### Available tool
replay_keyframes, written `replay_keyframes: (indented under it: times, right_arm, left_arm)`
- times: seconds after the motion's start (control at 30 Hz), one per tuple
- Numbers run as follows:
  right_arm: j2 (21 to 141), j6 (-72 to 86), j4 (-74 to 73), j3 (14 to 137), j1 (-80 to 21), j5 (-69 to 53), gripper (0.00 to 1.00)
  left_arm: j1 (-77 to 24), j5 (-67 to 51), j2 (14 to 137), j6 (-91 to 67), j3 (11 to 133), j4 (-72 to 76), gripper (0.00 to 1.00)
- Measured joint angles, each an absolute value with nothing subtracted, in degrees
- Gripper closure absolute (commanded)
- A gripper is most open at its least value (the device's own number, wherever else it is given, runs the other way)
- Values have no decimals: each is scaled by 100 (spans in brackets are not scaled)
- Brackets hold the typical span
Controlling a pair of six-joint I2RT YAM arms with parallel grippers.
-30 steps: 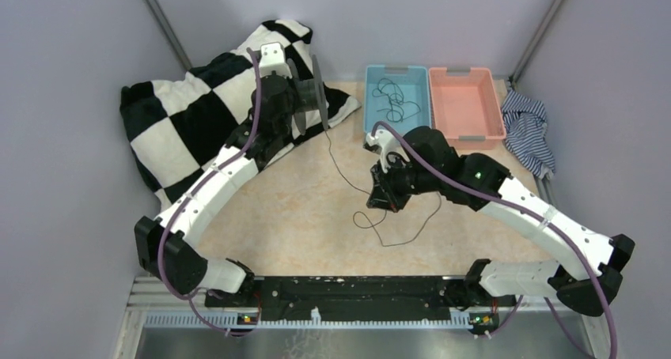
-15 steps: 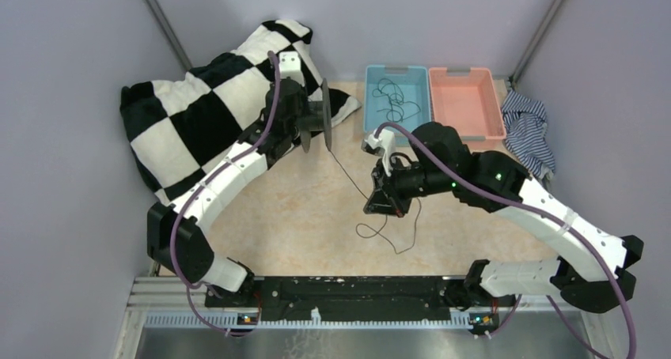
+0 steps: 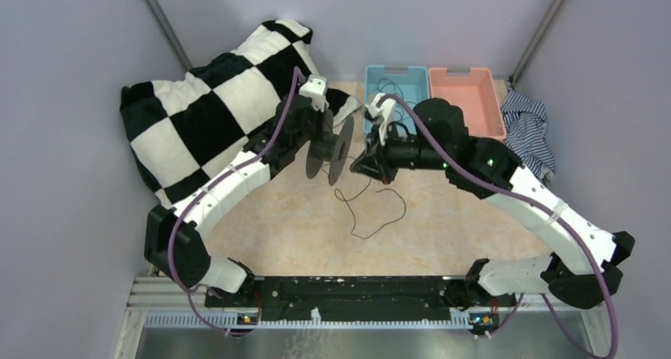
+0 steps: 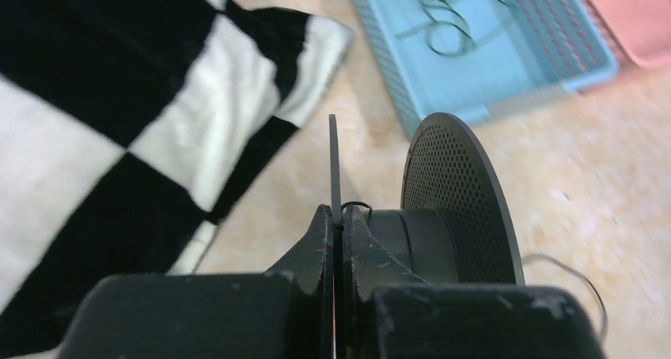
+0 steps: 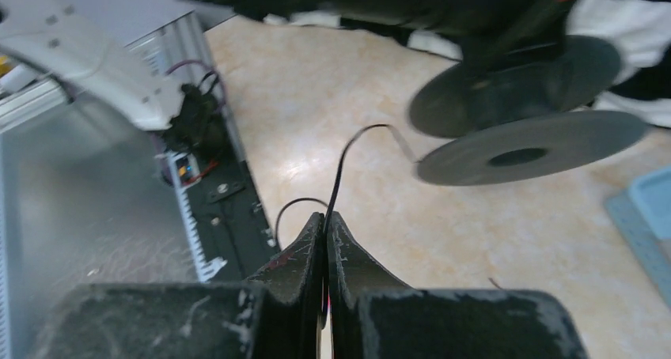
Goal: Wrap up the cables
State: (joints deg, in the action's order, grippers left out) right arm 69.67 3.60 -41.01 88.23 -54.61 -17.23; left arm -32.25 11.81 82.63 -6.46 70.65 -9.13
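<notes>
My left gripper (image 3: 316, 141) (image 4: 335, 221) is shut on one thin flange of a dark round spool (image 3: 331, 149) (image 4: 443, 209) and holds it above the table. My right gripper (image 3: 369, 163) (image 5: 326, 221) is shut on a thin black cable (image 5: 340, 173), just right of the spool (image 5: 522, 145). The cable runs from my right fingers toward the spool and also trails in a loose loop on the table (image 3: 372, 213). More thin cables (image 3: 392, 98) lie tangled in the blue bin (image 3: 372, 78) (image 4: 372, 27).
A black-and-white checkered cloth (image 3: 206, 114) lies at the back left. An empty pink bin (image 3: 467, 102) stands right of the blue one. A striped cloth (image 3: 526, 130) lies at the far right. The walls stand close on both sides.
My left gripper carried the spool forward and right, off the checkered cloth toward the middle. My right gripper moved up and back toward the spool, pulling the cable with it.
</notes>
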Motion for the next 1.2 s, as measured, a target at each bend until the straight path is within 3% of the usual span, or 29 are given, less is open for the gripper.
replay_keyframes:
  times: [0.37, 0.63, 1.2]
  right_arm:
    - [7253, 235, -3479, 8696, -3802, -1931, 100]
    - [7260, 276, -3238, 7459, -2777, -2305, 100]
    - [7039, -99, -3629, 6667, -2436, -1876, 100]
  left_arm:
    - [-3297, -985, 7841, -91, 7011, -1769, 100]
    - [-3269, -1848, 7472, 309, 7146, -2263, 100]
    - [-2941, -3450, 7452, 416, 7826, -2829, 100]
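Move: The right hand, cable pinched in its fingers, has the spool about 20 cm ahead, 6 cm left and 17 cm below; loose cable lies on the table some 10 cm ahead, 2 cm right and 35 cm down. The left hand still grips the spool's near flange, the spool's middle roughly 4 cm back, 5 cm right and 7 cm below; from it the blue bin is about 20 cm ahead, 21 cm right and 23 cm down. Right hand carries the cable forward, then down-right, while the left draws the spool back 12 cm, turning clockwise. ##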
